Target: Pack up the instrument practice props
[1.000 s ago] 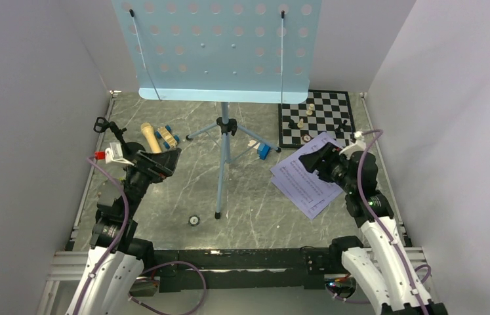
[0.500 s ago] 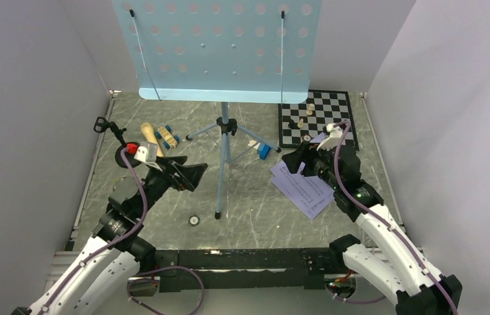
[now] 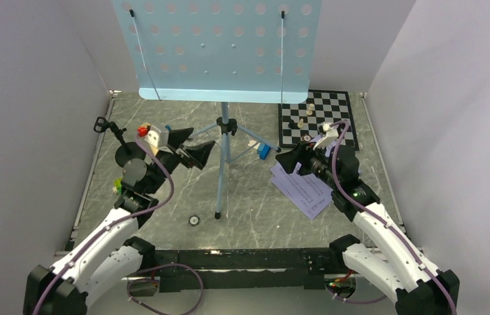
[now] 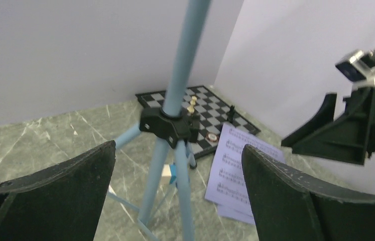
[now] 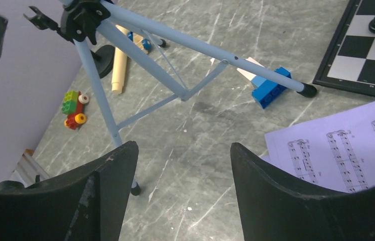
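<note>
The light-blue music stand (image 3: 224, 141) stands mid-table on tripod legs, its perforated desk (image 3: 216, 46) high at the back. My left gripper (image 3: 203, 136) is open just left of the pole; in the left wrist view the pole and its black hub (image 4: 167, 125) sit ahead between the open fingers, untouched. My right gripper (image 3: 283, 161) is open right of the pole, above the lavender sheet-music pages (image 3: 307, 190) lying flat. The tan microphone (image 5: 120, 70) lies by the black mic stand's round base (image 5: 106, 59).
A chessboard (image 3: 317, 118) with pieces lies at the back right. A blue block (image 3: 264, 151) sits by a tripod foot, and a coloured toy car (image 5: 73, 108) is near the left wall. A small ring (image 3: 194, 220) lies near the front tripod foot. White walls enclose three sides.
My left arm swung forward and right, from near the microphone to beside the stand's pole. My right gripper shifted left and back off the middle of the pages. Both stayed open.
</note>
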You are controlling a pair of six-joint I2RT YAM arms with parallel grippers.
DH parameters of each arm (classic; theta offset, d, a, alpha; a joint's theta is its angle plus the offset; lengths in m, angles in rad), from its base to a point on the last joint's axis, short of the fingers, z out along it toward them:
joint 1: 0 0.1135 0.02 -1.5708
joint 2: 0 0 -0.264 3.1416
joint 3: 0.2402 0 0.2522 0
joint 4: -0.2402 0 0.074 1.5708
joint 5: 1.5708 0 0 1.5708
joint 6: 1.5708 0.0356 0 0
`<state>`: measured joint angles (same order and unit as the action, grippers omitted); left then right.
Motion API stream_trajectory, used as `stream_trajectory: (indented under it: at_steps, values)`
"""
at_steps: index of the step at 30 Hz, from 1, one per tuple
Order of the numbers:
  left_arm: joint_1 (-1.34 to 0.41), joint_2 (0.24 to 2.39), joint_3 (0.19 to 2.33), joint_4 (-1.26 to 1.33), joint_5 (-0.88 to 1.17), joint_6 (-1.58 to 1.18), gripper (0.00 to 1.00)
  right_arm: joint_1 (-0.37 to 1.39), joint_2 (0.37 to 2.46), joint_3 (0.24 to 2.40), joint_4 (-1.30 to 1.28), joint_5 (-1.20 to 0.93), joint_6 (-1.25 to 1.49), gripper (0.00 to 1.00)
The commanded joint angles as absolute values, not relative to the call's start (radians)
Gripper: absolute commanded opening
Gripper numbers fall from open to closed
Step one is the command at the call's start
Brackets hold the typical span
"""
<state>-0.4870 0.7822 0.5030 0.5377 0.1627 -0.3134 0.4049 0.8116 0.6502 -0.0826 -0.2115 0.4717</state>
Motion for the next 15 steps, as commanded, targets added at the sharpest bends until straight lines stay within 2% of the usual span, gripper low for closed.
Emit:
stream_trajectory:
  at_steps: [1, 8, 15]
  values:
    - [-0.368, 0.877, 0.504, 0.94, 0.37, -0.489, 0.99, 0.41, 0.822, 0.656, 0.025, -0.276, 0.491, 0.72]
    - [-0.345, 1.051, 0.651, 1.033, 0.451, -0.486, 0.98, 0.41, 0.844, 0.635, 0.071, -0.323, 0.525, 0.72]
    - [-0.345, 1.229, 0.733, 1.175, 0.45, -0.496, 0.94, 0.411, 0.846, 0.602, 0.099, -0.339, 0.558, 0.72]
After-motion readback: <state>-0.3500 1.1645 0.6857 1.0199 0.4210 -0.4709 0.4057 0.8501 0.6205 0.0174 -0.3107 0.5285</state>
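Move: The music stand's pole is about 10 cm ahead of the left hand and 8 cm to its right, roughly level; the black hub sits on it some 4 cm below the hand. From the right hand the pole is about 10 cm ahead, 20 cm left and 8 cm up. Below the right hand, by some 22 cm, the blue brick lies 18 cm ahead and 8 cm left, the music sheets 8 cm ahead and 6 cm right. The left hand climbs about 7 cm while reaching some 5 cm forward and, after a brief drift left, a little right, closing on the stand's pole above the hub, fingers tipping up about 10 degrees and swinging slightly clockwise, still wide open. Empty and partly open, the right hand drifts about 2 cm left towards the stand, turning slightly counter-clockwise; neither hand touches the pole yet. ##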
